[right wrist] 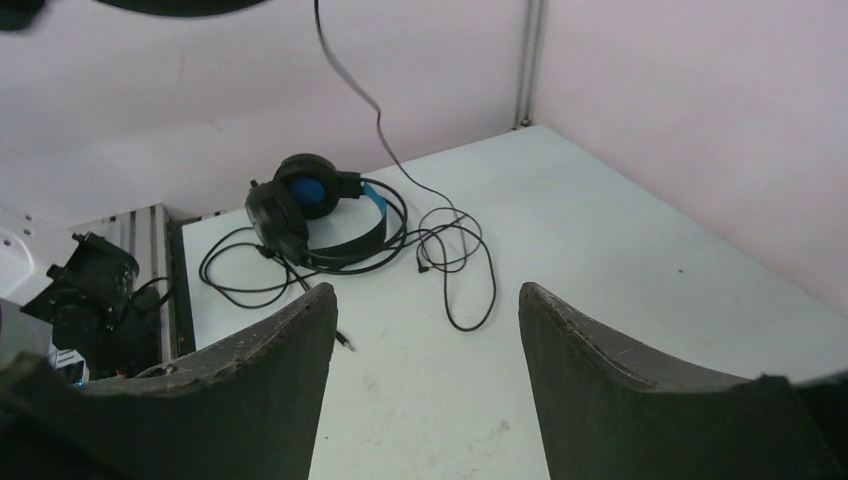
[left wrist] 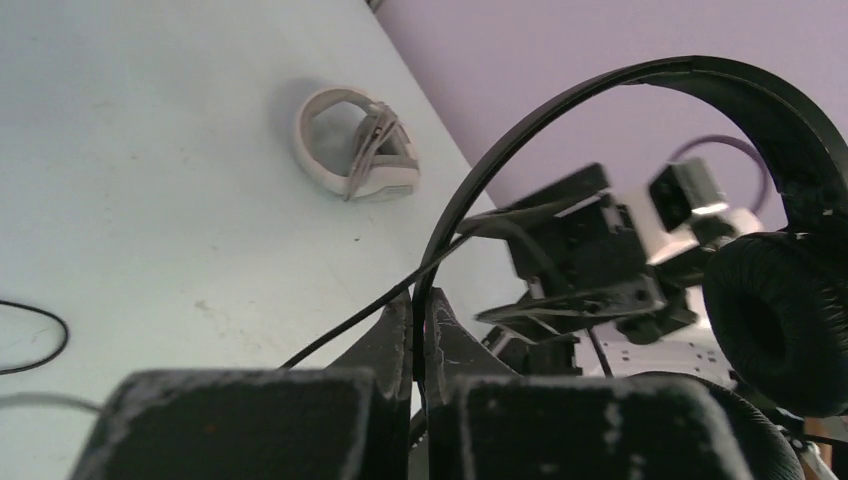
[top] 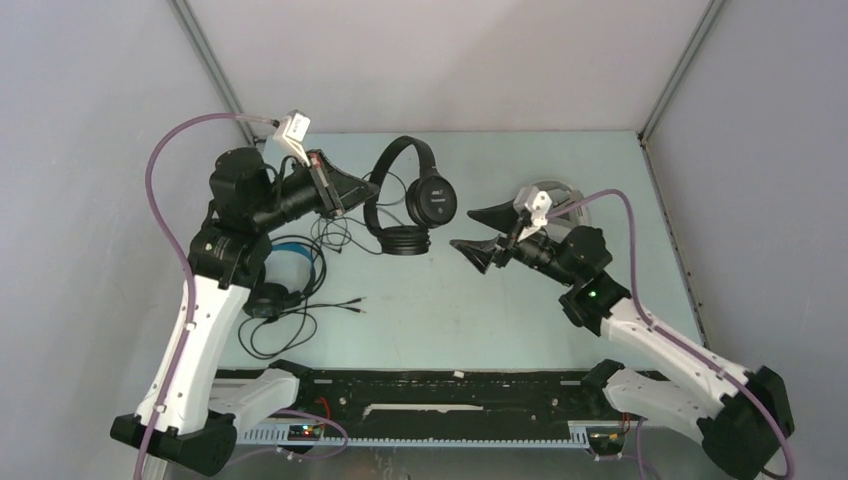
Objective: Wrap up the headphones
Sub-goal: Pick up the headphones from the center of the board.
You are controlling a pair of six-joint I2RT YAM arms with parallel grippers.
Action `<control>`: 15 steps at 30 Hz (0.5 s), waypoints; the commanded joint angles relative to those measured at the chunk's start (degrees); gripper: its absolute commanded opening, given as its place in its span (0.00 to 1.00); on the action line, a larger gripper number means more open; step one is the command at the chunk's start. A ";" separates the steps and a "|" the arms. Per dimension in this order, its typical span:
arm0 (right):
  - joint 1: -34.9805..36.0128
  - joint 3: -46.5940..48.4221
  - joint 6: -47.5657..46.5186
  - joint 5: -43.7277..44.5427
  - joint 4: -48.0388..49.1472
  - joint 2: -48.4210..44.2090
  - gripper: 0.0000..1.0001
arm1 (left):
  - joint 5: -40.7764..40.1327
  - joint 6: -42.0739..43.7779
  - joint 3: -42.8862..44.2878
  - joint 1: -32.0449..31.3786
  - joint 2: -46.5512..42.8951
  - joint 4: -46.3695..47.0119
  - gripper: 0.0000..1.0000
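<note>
My left gripper (top: 372,190) is shut on the thin headband of the slim black headphones (top: 430,198), holding them up off the table. In the left wrist view the band (left wrist: 600,92) runs down between the closed fingertips of the left gripper (left wrist: 422,312), with an ear pad (left wrist: 770,330) at the right. Their black cable (right wrist: 345,70) hangs down to a loose coil (right wrist: 455,245). My right gripper (top: 462,228) stands open just right of them, nothing between the fingers of the right gripper (right wrist: 427,295). The bulkier black headphones with blue lining (right wrist: 310,205) lie near the left arm.
White headphones (left wrist: 355,155) lie bundled at the back right, partly hidden behind the right wrist (top: 552,192). Loose black cables (top: 300,325) spread by the left arm's base. A black rail (top: 420,395) runs along the near edge. Grey walls enclose the table.
</note>
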 commanded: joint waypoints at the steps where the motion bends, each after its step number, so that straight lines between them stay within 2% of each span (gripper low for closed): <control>1: 0.53 -0.03 -0.57 -5.26 17.81 5.60 0.69 | 5.46 -5.14 -1.35 -0.37 -2.97 6.41 0.00; 5: 1.40 -0.03 -0.60 -3.15 22.96 8.52 0.68 | 7.27 -7.13 -2.12 -1.47 -3.52 8.73 0.00; 7: 1.56 -0.03 0.24 2.19 22.25 7.38 0.67 | 6.19 -5.72 -1.32 -1.89 -3.19 6.67 0.00; 12: 1.49 0.20 0.84 18.74 13.03 -1.20 0.70 | 0.77 3.20 -1.02 -2.97 -2.02 1.12 0.00; 15: 0.64 3.99 4.68 22.53 2.24 -5.39 0.73 | -6.41 8.39 -3.51 -3.85 -2.91 2.47 0.00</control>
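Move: The black headphones hang in the air from the shut fingers of the left hand, their middle about 6 cm to its right, level with it. From the open right hand they lie some 9 cm to the left, 1 cm ahead and roughly 8 cm higher. Down on the board, the loose cable loops lie about 15 cm ahead of the right hand and 25 cm left, and the white headphones some 24 cm ahead and 22 cm right, both around 30 cm below. The black headphones stay pinched by the headband in the left hand, which eases back about 2 cm and slightly right, rising a little and then sinking again. Beside them the wide-open right hand first goes on left some 2 cm, then turns back to the right and climbs to about 4 cm above its start, slightly farther forward, tipping upward and swinging clockwise some 10 degrees, without gripping them. ##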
